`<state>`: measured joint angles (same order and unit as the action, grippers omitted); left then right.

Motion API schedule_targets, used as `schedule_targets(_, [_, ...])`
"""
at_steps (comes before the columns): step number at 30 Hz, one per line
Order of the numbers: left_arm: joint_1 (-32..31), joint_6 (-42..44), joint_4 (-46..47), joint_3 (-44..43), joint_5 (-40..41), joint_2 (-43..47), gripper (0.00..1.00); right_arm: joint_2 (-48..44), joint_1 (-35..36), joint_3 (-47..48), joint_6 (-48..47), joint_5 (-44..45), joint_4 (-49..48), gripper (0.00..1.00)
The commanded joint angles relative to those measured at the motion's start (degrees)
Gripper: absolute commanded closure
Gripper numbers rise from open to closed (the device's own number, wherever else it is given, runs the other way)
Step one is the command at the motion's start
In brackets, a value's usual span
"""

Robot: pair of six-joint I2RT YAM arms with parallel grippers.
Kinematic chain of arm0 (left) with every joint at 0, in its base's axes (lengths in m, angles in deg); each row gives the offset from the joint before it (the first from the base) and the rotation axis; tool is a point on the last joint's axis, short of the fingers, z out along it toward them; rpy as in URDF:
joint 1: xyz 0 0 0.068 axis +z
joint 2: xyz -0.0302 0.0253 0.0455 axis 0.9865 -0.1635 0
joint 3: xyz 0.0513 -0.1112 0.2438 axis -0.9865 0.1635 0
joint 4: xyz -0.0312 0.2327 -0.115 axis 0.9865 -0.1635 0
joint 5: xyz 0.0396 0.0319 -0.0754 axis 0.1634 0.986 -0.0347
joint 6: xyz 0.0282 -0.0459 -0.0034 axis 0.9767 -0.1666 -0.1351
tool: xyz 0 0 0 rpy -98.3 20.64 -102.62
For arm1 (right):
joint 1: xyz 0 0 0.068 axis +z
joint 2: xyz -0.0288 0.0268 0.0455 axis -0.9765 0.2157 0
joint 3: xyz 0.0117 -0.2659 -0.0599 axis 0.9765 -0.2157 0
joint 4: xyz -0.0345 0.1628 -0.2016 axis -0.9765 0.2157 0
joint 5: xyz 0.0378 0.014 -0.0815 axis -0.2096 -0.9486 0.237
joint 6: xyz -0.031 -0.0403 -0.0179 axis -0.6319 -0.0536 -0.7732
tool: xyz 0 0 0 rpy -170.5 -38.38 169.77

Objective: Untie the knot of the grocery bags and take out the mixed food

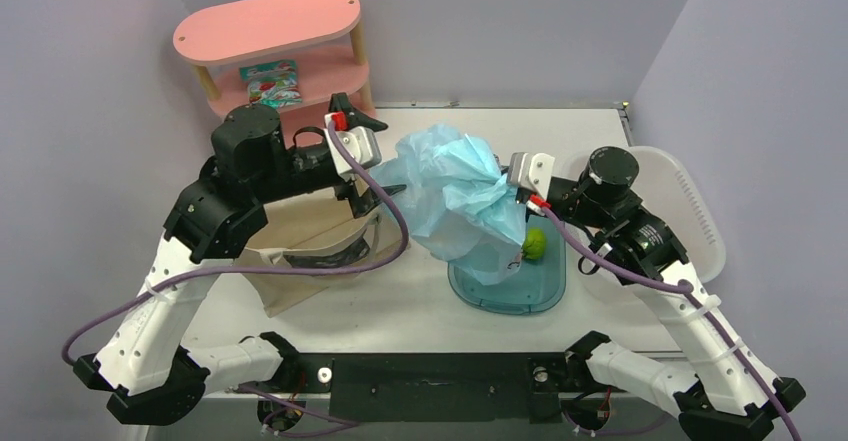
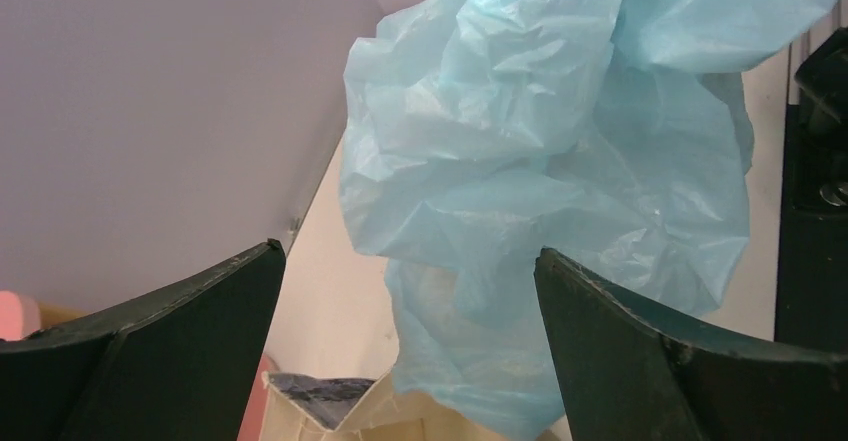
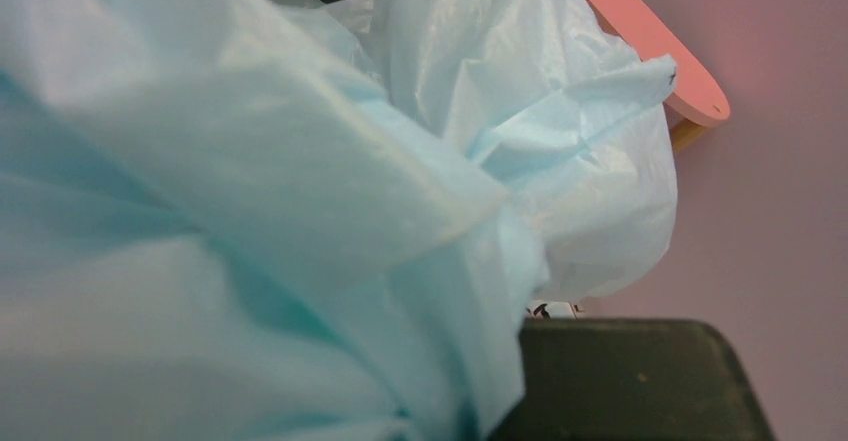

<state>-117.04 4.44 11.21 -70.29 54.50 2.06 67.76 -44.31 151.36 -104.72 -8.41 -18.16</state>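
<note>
The light blue grocery bag [image 1: 455,196] hangs crumpled over the table's middle, its lower end over a teal tub [image 1: 510,296]. My right gripper [image 1: 513,199] is shut on the bag's right side. In the right wrist view the plastic [image 3: 250,211] fills the frame beside one dark finger [image 3: 630,381]. My left gripper [image 1: 378,189] stands open at the bag's left edge. Its fingers [image 2: 180,341] are wide apart, with the bag [image 2: 540,161] hanging just ahead of them, not gripped. A round green fruit [image 1: 535,244] lies in the tub. A printed snack packet [image 1: 272,83] sits on the pink shelf.
A beige canvas tote [image 1: 300,251] lies open under my left arm. The pink shelf [image 1: 268,26] stands at the back left. A white open basket [image 1: 690,206] sits at the right edge, behind my right arm.
</note>
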Motion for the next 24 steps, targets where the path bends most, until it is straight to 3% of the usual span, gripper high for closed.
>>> schedule_targets(1, [-3.26,1.83,1.08,2.19,0.12,0.41,0.03,-0.04,3.5,3.31,-6.83,-1.31,3.88,1.0])
schedule_targets(7, [-9.31,5.03,-2.19,2.27,-2.0,-1.62,0.03,0.36,7.51,4.35,-10.08,-0.83,3.84,1.0])
schedule_targets(11, [-12.1,3.14,3.62,3.94,-4.97,-2.08,0.06,1.63,9.29,4.59,-7.29,-0.95,-0.07,1.0])
schedule_targets(19, [-15.98,-4.67,19.23,7.15,2.13,-1.06,0.03,4.0,13.49,1.57,10.62,-0.94,-18.21,1.0])
schedule_targets(24, [-16.46,-11.09,20.86,6.65,1.42,-2.23,0.03,5.38,18.55,0.03,14.93,3.85,-32.93,1.0])
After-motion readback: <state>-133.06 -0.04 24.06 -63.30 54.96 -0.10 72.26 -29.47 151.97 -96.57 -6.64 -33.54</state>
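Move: Bunched up in front of the left hand's wide-open fingers, the grocery bag has its middle about 9 cm to their right, 4 cm back and 5 cm lower. The right hand already pinches the bag, whose middle lies some 5 cm to its left, 2 cm back and 4 cm below. From the right hand, the teal tub is roughly 8 cm ahead, 7 cm right and 38 cm below, with the green fruit some 6 cm farther right than the tub's middle. Closing in on the grocery bag from its left side, the left hand sweeps about 8 cm right and 5 cm back, dipping roughly 4 cm before climbing most of that again, and turns some 15 degrees clockwise. Its jaws stay wide and come around the bunched film. The right hand keeps its pinch, draws back, then carries the bag left and up to meet it, turning slightly counter-clockwise. ##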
